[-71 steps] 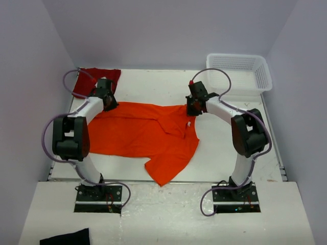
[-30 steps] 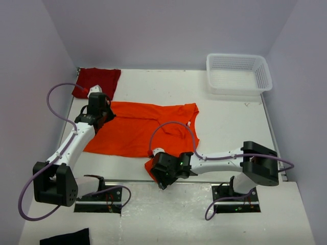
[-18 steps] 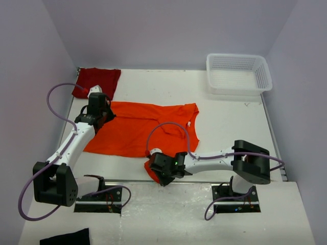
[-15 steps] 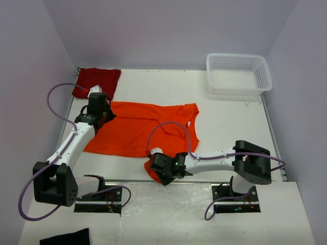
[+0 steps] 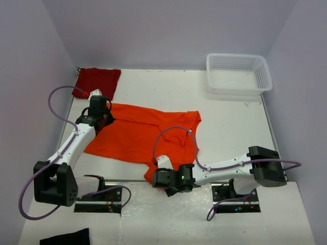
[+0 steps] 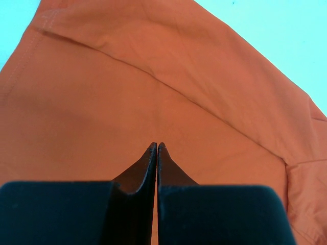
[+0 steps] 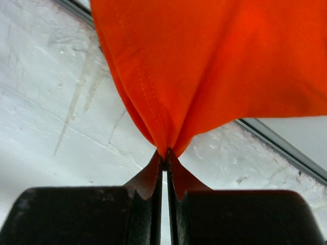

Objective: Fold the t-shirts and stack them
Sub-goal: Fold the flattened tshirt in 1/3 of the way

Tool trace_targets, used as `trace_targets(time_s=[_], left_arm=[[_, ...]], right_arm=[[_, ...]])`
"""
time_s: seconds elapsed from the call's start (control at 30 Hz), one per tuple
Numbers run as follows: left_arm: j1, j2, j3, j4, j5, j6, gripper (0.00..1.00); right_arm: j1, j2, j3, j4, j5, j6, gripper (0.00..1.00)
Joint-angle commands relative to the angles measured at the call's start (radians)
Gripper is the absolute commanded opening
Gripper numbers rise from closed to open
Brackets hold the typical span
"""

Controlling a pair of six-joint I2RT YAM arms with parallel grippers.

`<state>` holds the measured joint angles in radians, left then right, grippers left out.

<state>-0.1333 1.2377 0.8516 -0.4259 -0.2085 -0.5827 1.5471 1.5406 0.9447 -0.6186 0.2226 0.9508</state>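
Observation:
The bright orange t-shirt lies spread on the white table, its near part drawn into a point at the front edge. My right gripper is at that front edge, shut on a pinched fold of the orange shirt, with its fingertips over the grey ledge. My left gripper hovers over the shirt's far left part, jaws shut, tips above the orange cloth with no fold seen between them. The dark crimson t-shirt lies bunched in the far left corner.
A white mesh basket stands at the far right. A small black cloth lies on the near ledge at bottom left. The table's metal front rim runs just behind my right gripper. Both arm bases are bolted to the ledge.
My right gripper has pulled the shirt's near corner down past the front edge, and the shirt has slid and stretched toward it. The left gripper has risen over the shirt's left part.

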Motion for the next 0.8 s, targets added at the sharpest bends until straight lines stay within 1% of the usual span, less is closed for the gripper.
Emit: trace_targets(time_s=[0.0,0.2,0.27,0.37,0.4,0.43,0.47,0.6,0.67,0.7,0.77], left_arm=[[-0.006,-0.024,0.006,-0.022,-0.045,-0.003,0.00],[-0.008,-0.024,0.015,-0.022,-0.011,-0.019,0.00],[-0.009,-0.021,0.015,-0.022,-0.011,-0.020,0.00],[-0.011,-0.015,0.023,-0.020,-0.015,-0.019,0.00],[-0.012,-0.008,0.026,-0.020,-0.015,-0.019,0.00],[-0.014,-0.003,0.030,-0.022,-0.014,-0.020,0.00],[-0.015,0.000,0.030,-0.020,-0.012,-0.020,0.00],[-0.023,0.029,0.037,-0.014,-0.009,-0.022,0.00],[-0.031,0.037,0.041,-0.010,-0.006,-0.013,0.00],[-0.035,0.048,0.044,-0.008,-0.006,-0.008,0.00],[-0.042,0.054,0.047,-0.001,-0.005,-0.003,0.00]], right_arm=[[0.011,-0.089,-0.064,-0.078,0.061,0.150,0.00],[0.034,-0.154,-0.176,-0.084,0.057,0.247,0.00],[0.051,-0.169,-0.196,-0.079,0.054,0.262,0.00],[0.100,-0.163,-0.181,-0.090,0.058,0.289,0.00],[0.111,-0.155,-0.172,-0.090,0.058,0.276,0.04],[0.132,-0.148,-0.156,-0.096,0.067,0.272,0.18],[0.145,-0.139,-0.118,-0.121,0.079,0.272,0.26],[0.179,-0.100,0.006,-0.229,0.153,0.264,0.41],[0.179,-0.097,0.075,-0.312,0.205,0.267,0.52],[0.165,-0.099,0.092,-0.331,0.228,0.250,0.59],[0.125,-0.108,0.117,-0.354,0.268,0.223,0.64]])
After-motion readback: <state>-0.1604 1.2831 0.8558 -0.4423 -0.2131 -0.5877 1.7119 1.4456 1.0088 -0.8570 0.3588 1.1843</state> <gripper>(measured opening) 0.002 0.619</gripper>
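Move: The right hand already pinches the t-shirt's near sleeve end; the spot where it will be let go lies about 6 cm to its right, 2 cm back and 4 cm below. The table's metal edge runs some 6 cm straight ahead and 4 cm down, and the middle of the t-shirt's body is roughly 27 cm ahead, 12 cm left, 4 cm down. From the left hand that letting-go spot is about 34 cm back, 33 cm right and 11 cm lower. Keeping the sleeve end pinched, the right hand pulls it about 6 cm to the right, sinking some 2 cm and then drawing back 2–3 cm on the base side of the table edge, while turning slightly clockwise. There the fingers open to over half their range and let go of the cloth, and the hand lifts about 5.5 cm, swinging some 4 cm back to the left, while the closed left hand hovers over the t-shirt and sinks only 1.5 cm at the end. ##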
